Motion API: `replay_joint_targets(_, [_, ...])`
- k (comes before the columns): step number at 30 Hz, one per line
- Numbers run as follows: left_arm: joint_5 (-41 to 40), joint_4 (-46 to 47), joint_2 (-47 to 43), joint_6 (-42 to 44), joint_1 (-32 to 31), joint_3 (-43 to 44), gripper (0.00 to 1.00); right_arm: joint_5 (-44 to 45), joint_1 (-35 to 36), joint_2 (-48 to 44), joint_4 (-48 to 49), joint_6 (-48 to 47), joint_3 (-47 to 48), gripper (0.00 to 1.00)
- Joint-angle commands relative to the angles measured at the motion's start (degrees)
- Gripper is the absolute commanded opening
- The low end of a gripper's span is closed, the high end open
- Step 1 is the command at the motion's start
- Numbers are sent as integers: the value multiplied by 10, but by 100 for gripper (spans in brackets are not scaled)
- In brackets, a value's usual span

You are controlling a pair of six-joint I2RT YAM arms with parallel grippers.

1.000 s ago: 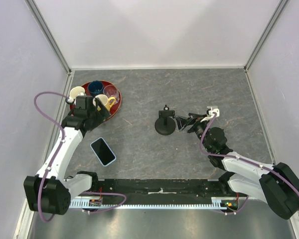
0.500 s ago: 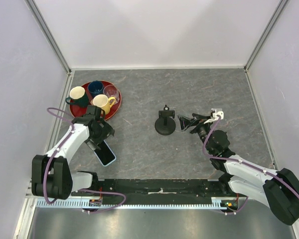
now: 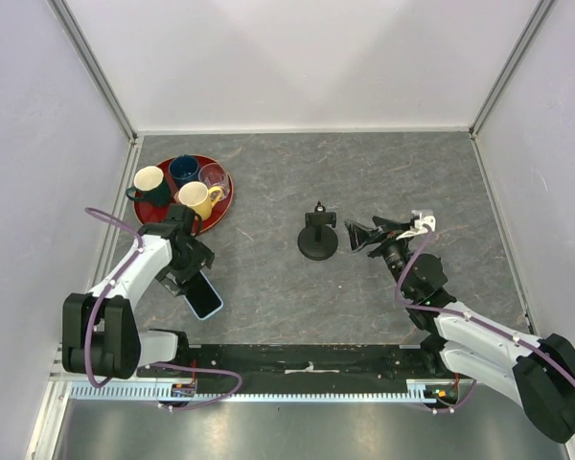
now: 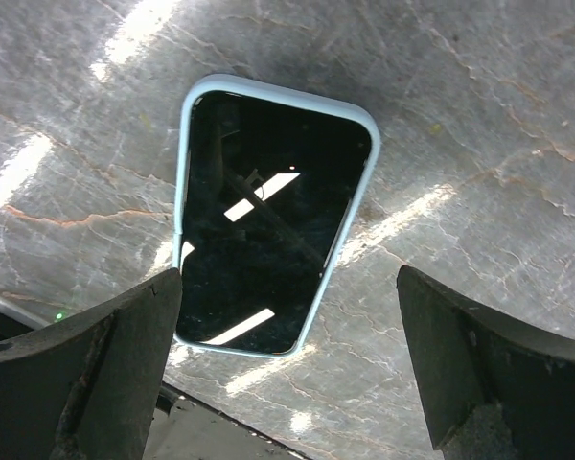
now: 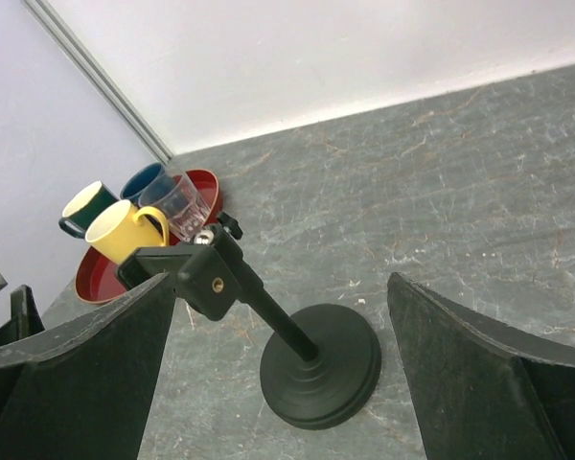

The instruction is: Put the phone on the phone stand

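The phone (image 3: 204, 296) (image 4: 268, 211) lies flat on the table at the near left, black screen up in a light blue case. My left gripper (image 3: 194, 273) (image 4: 287, 369) hangs just above it, open, its two fingers wider apart than the phone. The phone stand (image 3: 317, 238) (image 5: 311, 364) stands upright mid-table, a black disc base with a thin post and a clamp on top. My right gripper (image 3: 356, 237) (image 5: 283, 374) is open, just right of the stand and pointing at it, touching nothing.
A red tray (image 3: 221, 206) at the back left carries a dark green mug (image 3: 150, 182), a yellow mug (image 3: 196, 197), a blue cup (image 3: 184, 170) and a clear glass (image 3: 214, 176). The table's near edge rail (image 3: 307, 369) runs just below the phone.
My left arm swung from beside the tray towards the near edge and came down over the phone, and its jaws opened wider. The right gripper shifted slightly right of the stand.
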Motion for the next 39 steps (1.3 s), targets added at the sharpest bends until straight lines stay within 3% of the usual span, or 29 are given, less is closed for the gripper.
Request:
replay_joint_targets(1, [-22, -23, 4, -35, 7, 10, 100, 4, -1, -24, 0, -13, -2, 98])
replay_joint_targets(17, [-29, -4, 23, -27, 12, -24, 100, -5, -1, -27, -12, -15, 6, 98])
replay_joint_targets(25, [1, 66, 38, -15, 14, -66, 100, -5, -1, -27, -16, -15, 7, 98])
replay_joint_targets(31, [0, 69, 69, -32, 14, -82, 100, -4, -1, -23, -18, -15, 11, 98])
replay_joint_targets(34, [-3, 66, 73, -49, 15, -81, 95, -10, -2, -13, -17, -12, 15, 98])
replay_joint_targets(37, [3, 76, 68, -66, 16, -88, 83, -11, -1, -11, -22, -12, 18, 98])
replay_joint_targets(39, [3, 80, 68, -75, 16, -91, 46, -7, -1, -15, -39, -14, 26, 98])
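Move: The phone lies flat about 4 cm below the left hand's open fingers, its middle only some 1 cm back and 1 cm to the left. Yellow mug: about 23 cm ahead and 3 cm left; the red tray it sits in: 27 cm ahead, 7 cm left. The phone stand is roughly 17 cm ahead and 32 cm right. From the idle right hand the phone is about 46 cm left, 5 cm farther out and 20 cm below. The phone's two long edges are straddled and then pinched near its middle: the left hand, pointing down, eases back nearly 2 cm and sinks about 4 cm around the phone, tipping some 5 degrees. Once down, the wide-open fingers close to roughly three quarters open, bringing both pads against the edges. ##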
